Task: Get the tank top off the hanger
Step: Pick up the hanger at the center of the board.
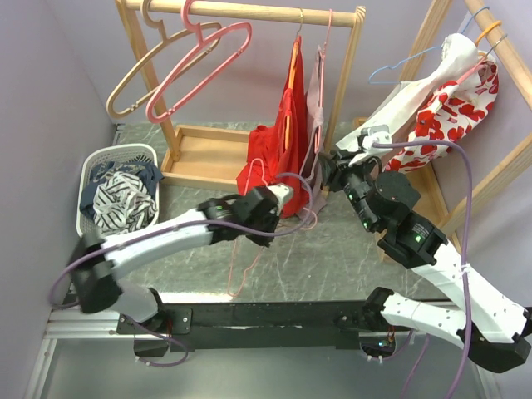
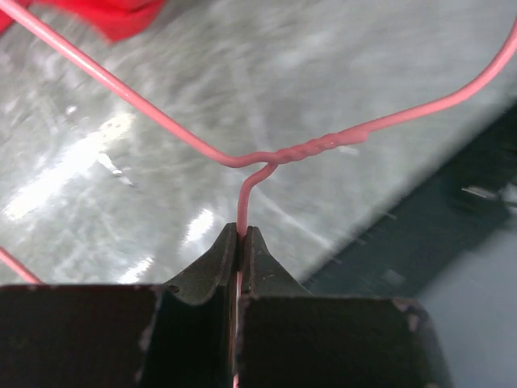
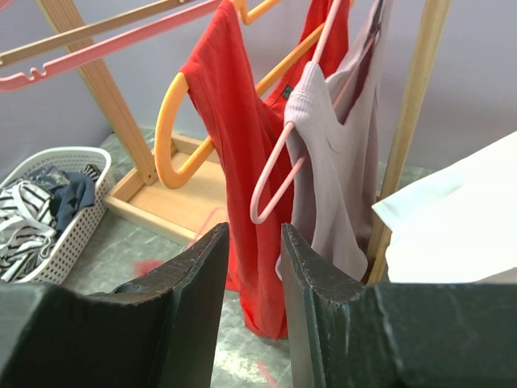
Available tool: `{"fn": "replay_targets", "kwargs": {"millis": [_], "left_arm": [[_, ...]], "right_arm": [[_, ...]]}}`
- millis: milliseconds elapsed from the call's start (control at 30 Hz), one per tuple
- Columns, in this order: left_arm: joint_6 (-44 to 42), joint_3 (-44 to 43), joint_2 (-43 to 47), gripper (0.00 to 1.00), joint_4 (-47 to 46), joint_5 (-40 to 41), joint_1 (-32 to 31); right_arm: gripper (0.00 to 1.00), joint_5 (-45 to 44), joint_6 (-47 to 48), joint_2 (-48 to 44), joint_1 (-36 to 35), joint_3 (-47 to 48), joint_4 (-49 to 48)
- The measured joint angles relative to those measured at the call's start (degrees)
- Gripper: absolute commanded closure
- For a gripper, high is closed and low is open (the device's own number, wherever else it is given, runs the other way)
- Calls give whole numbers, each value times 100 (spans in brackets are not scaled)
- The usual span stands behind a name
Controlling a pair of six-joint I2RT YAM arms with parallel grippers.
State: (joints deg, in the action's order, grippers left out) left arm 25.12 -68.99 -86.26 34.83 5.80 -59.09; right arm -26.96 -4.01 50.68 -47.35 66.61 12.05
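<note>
My left gripper (image 1: 281,199) (image 2: 241,234) is shut on the hook stem of a thin pink wire hanger (image 2: 323,145), just below its twisted neck. The hanger's wire arms spread away over the grey table, and a loop of the wire (image 1: 237,278) hangs below the arm in the top view. Red fabric of the tank top (image 2: 105,12) shows at the top left edge of the left wrist view. From above it is bunched (image 1: 264,162) beside the rack base. My right gripper (image 1: 326,166) (image 3: 254,234) stands open and empty, facing the hanging clothes.
A wooden rack (image 1: 249,12) holds empty pink and tan hangers (image 1: 191,58), a red garment on an orange hanger (image 3: 242,137) and a mauve top on a pink hanger (image 3: 339,162). A white basket (image 1: 120,150) of clothes sits left. A second rack with floral clothes (image 1: 449,116) stands right.
</note>
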Motion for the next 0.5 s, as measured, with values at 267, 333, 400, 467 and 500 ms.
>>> {"fn": "replay_targets", "kwargs": {"millis": [267, 333, 400, 467, 500], "left_arm": [[208, 407, 2105, 99, -190, -1021, -15], [304, 553, 2643, 99, -295, -1051, -2], [382, 599, 3084, 99, -402, -1043, 66], [450, 595, 3403, 99, -555, -1029, 247], [459, 581, 3495, 99, -623, -1023, 369]], "right_arm": [[60, -92, -24, -101, 0, -24, 0], [60, -103, -42, -111, 0, -24, 0], [60, -101, -66, -109, 0, -24, 0], [60, -98, -83, -103, 0, -24, 2], [61, -96, -94, -101, 0, -24, 2]]}}
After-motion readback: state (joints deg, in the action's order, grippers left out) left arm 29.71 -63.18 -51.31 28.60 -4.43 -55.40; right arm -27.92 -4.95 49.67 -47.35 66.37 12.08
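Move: The left hand already grips the empty pink hanger by its hook. The rack's bar, near the hangers already hung, lies about 28 cm ahead of it, 18 cm to its left and 38 cm up. The hung pink hanger is roughly 24 cm ahead, 13 cm left and 28 cm up; the red garment is some 20 cm ahead, 2 cm right and 10 cm up. From the right hand that bar spot is about 22 cm ahead, 30 cm left and 10 cm up. Bring the left gripper quickly up about 18 cm towards the rack's bar, keeping the fingers shut on the pink hanger. Draw back some 5 cm while rising, then ease left about 5 cm, swinging the fingers some 35 degrees from pointing mostly down to pointing mostly to the right. ##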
